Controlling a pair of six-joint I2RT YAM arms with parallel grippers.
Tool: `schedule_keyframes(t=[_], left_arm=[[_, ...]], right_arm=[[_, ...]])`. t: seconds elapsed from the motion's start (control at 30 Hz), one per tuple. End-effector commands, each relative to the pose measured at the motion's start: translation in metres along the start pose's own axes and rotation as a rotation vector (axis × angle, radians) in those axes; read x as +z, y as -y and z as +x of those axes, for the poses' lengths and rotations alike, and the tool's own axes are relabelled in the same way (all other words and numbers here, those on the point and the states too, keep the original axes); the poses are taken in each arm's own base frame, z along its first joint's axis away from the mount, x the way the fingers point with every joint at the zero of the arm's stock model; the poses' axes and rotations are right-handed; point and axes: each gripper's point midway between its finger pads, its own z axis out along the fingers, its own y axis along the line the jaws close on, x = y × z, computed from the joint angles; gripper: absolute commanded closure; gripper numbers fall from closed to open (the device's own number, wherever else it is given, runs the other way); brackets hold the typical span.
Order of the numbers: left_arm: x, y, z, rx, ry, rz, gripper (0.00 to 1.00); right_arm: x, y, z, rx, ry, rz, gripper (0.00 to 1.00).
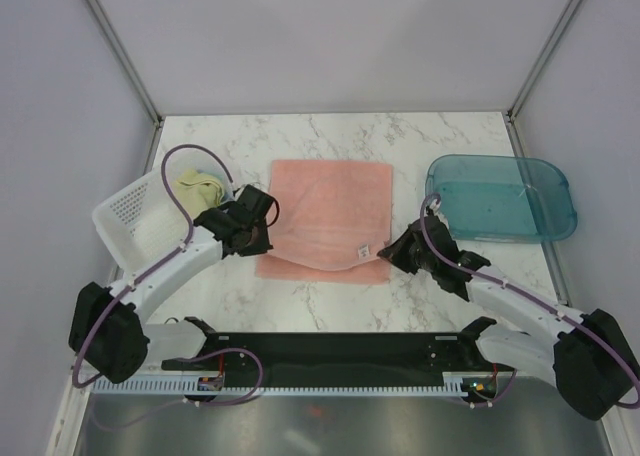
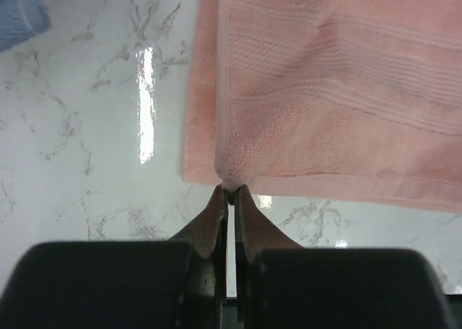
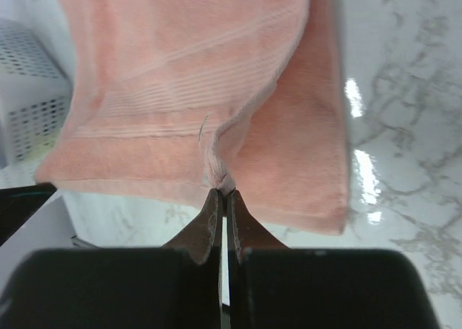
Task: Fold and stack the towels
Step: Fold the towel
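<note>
A salmon-pink towel [image 1: 330, 211] lies in the middle of the marble table, its near part doubled over a lower layer. My left gripper [image 1: 266, 242] is shut on the towel's near-left corner; the left wrist view shows the fingertips pinching a pink fold [image 2: 230, 190]. Shut on the near-right corner beside a small white tag [image 1: 365, 248] is my right gripper [image 1: 387, 248], and in the right wrist view the cloth [image 3: 216, 98] bunches at its tips [image 3: 222, 192]. A pale-yellow towel [image 1: 198, 188] sits in the basket. A blue-grey cloth [image 2: 18, 11] shows at the left wrist view's top-left corner.
A white perforated basket [image 1: 130, 221] stands at the left, close behind my left arm. At the right stands a teal translucent tray [image 1: 500, 196], just beyond my right arm. Bare marble lies in front of the towel.
</note>
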Motion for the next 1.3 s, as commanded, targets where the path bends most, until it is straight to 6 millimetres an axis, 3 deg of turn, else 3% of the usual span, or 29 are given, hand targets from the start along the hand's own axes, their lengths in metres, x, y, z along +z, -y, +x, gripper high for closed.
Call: schedule_keyframes(t=[0.0,0.1,0.13,0.17,0.23,0.27,0.63,0.83,0.93,1.0,1.03,1.1,1.2,1.27], left_arm=[[-0.027,-0.011,-0.011,-0.056,0.060,-0.019,0.98],[-0.003,-0.017,0.019,-0.065,-0.012,-0.031,0.98],[0.009,-0.018,0.038,-0.061,-0.081,-0.037,0.98],[0.015,-0.020,0.045,-0.060,-0.105,-0.044,0.98],[0.024,-0.027,0.054,-0.061,-0.118,-0.076,0.98],[0.024,-0.027,0.055,-0.061,-0.118,-0.081,0.98],[0.029,-0.023,0.072,-0.027,-0.157,-0.096,0.98],[0.034,-0.019,0.083,-0.020,-0.209,-0.092,0.98],[0.035,-0.021,0.089,-0.006,-0.221,-0.100,0.98],[0.036,-0.021,0.090,-0.001,-0.228,-0.105,0.98],[0.046,0.020,0.065,-0.065,-0.146,0.050,0.98],[0.047,0.027,0.060,-0.049,-0.147,0.059,0.98],[0.035,0.035,0.041,-0.054,-0.103,0.075,0.98],[0.020,0.035,0.029,-0.047,-0.083,0.067,0.98]], right_arm=[[-0.017,-0.040,-0.007,0.004,-0.023,-0.116,1.00],[-0.012,-0.024,0.015,0.033,-0.056,-0.136,1.00],[-0.010,-0.020,0.019,0.059,-0.057,-0.143,1.00],[-0.004,0.002,0.030,0.076,-0.075,-0.108,1.00],[-0.002,0.005,0.038,0.109,-0.091,-0.147,1.00],[0.000,0.018,0.045,0.113,-0.104,-0.124,1.00],[0.006,0.054,0.047,0.063,-0.061,-0.027,1.00],[0.000,0.074,0.021,0.022,0.014,0.074,1.00],[-0.003,0.084,-0.014,0.029,0.100,0.118,1.00],[-0.004,0.089,-0.026,0.025,0.126,0.141,1.00],[-0.006,0.087,-0.037,0.029,0.146,0.146,1.00],[-0.007,0.086,-0.044,0.009,0.142,0.151,1.00],[-0.010,0.067,-0.051,-0.014,0.127,0.111,1.00],[-0.017,0.042,-0.063,-0.038,0.132,0.054,1.00]])
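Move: Each hand holds a near corner of the folded-over upper layer. The lower layer's near left corner lies about 4 cm back, 4 left and 7 below the left hand; its near right corner some 6 cm back, 3 right and 6 below the right hand. The white basket stands roughly 27 cm left and 9 ahead of the left hand, the teal tray about 31 cm right and 12 ahead of the right hand. Still pinching the upper layer's near corners, both hands sweep about 5 cm down and back, then rightward. ##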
